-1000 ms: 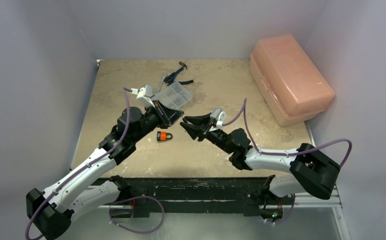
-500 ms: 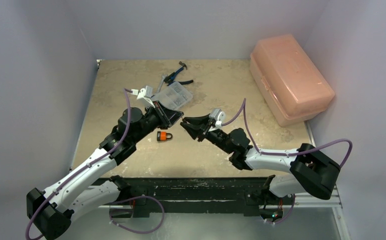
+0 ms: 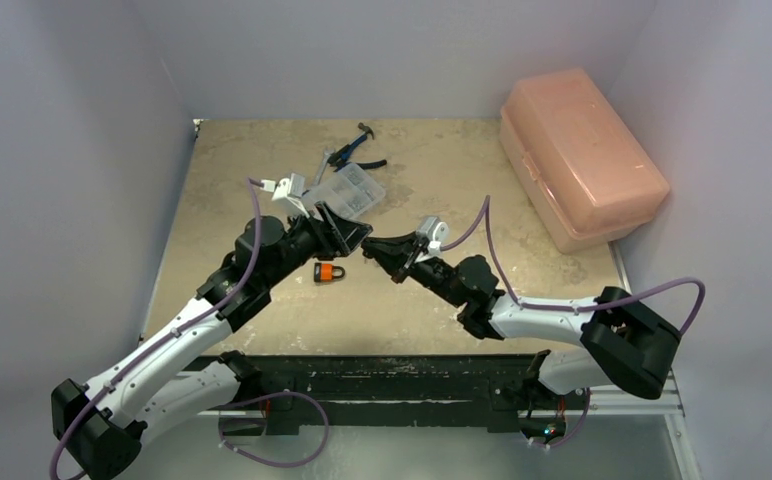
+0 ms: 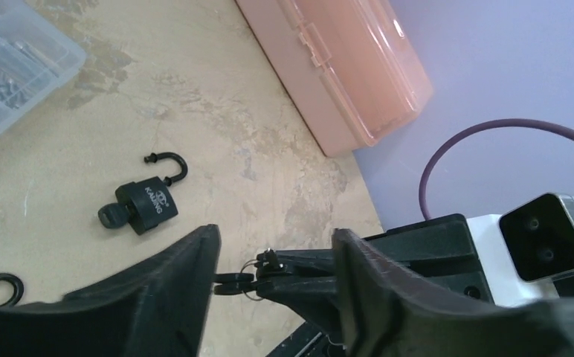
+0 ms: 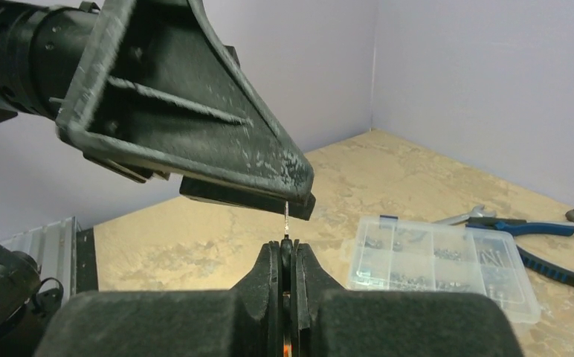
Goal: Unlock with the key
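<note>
The key (image 4: 233,281), part of a small ringed bunch, is pinched in my right gripper (image 4: 269,269), which is shut. Its thin metal blade (image 5: 287,217) sticks up from the tips of the right gripper (image 5: 287,249) toward a left finger (image 5: 195,111). My left gripper (image 4: 276,238) is open, its jaws standing either side of the right gripper's tip, and the black key heads touch one finger. Both grippers meet above the table (image 3: 362,243). An orange padlock (image 3: 329,271) lies below them. A black padlock (image 4: 146,204) with its shackle swung open lies nearby.
A clear parts organizer (image 3: 347,192) sits behind the grippers, with blue-handled pliers (image 3: 354,152) and a small hammer (image 3: 367,130) beyond it. A large pink lidded box (image 3: 580,155) fills the right rear of the table. Walls enclose three sides.
The right gripper has shut on the key while the left gripper, shut before, has opened. The right gripper has stayed in about the same place.
</note>
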`<state>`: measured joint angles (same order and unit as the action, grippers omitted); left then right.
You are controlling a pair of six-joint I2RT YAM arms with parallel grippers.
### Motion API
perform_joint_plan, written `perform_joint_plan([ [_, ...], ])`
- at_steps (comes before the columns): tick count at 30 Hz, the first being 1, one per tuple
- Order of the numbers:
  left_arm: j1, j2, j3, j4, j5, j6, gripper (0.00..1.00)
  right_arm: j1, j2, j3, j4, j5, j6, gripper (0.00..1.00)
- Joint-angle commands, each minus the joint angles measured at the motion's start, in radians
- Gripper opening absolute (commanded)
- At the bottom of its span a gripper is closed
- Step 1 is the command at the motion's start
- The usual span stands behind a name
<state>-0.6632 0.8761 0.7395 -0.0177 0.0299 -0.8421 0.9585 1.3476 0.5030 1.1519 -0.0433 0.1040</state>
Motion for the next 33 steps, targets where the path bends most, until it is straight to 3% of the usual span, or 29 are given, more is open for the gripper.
perform_joint_plan([
  [1,-0.001,-0.027,0.038,-0.071,-0.025,0.085,0.7,0.009,-0.049,-0.002,-0.002,-0.004,-0.009,0.0],
  [7,0.0,-0.034,0.177,-0.328,-0.142,0.377,0.75,0.009,-0.18,-0.075,-0.095,0.027,0.001,0.0],
  [17,-0.001,-0.008,0.208,-0.457,-0.098,0.787,0.72,0.009,-0.405,-0.185,-0.31,0.159,0.073,0.0],
  [20,-0.001,0.046,0.225,-0.512,-0.123,0.902,0.71,0.009,-0.465,-0.219,-0.342,0.185,0.086,0.0],
  [27,-0.019,0.191,0.213,-0.553,0.006,1.09,0.7,0.009,-0.518,-0.272,-0.373,0.195,0.118,0.0],
  [33,-0.018,0.395,0.222,-0.591,-0.151,1.243,0.7,0.009,-0.531,-0.302,-0.344,0.184,0.147,0.0],
])
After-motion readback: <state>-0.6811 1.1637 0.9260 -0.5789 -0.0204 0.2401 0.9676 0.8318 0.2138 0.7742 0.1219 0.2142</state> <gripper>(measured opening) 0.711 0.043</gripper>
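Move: The orange padlock lies some 27 cm below the left gripper, about 8 cm ahead and 7 cm to its left. The black padlock, also on the table, is roughly 12 cm ahead and 9 cm to the right; the screw box is some 28 cm ahead and 3 cm left. From the right gripper, which already pinches the key, the orange padlock is about 9 cm ahead, 10 cm left and 25 cm below. Finish opening the left gripper around the key, slip it some 5 cm to the left, then sink about 13 cm towards the orange padlock, rolling the wrist some 70 degrees so that the open fingers slant down. Meanwhile draw the right gripper about 9 cm right, a little back and down, away from the left one, keeping the key pinched. ##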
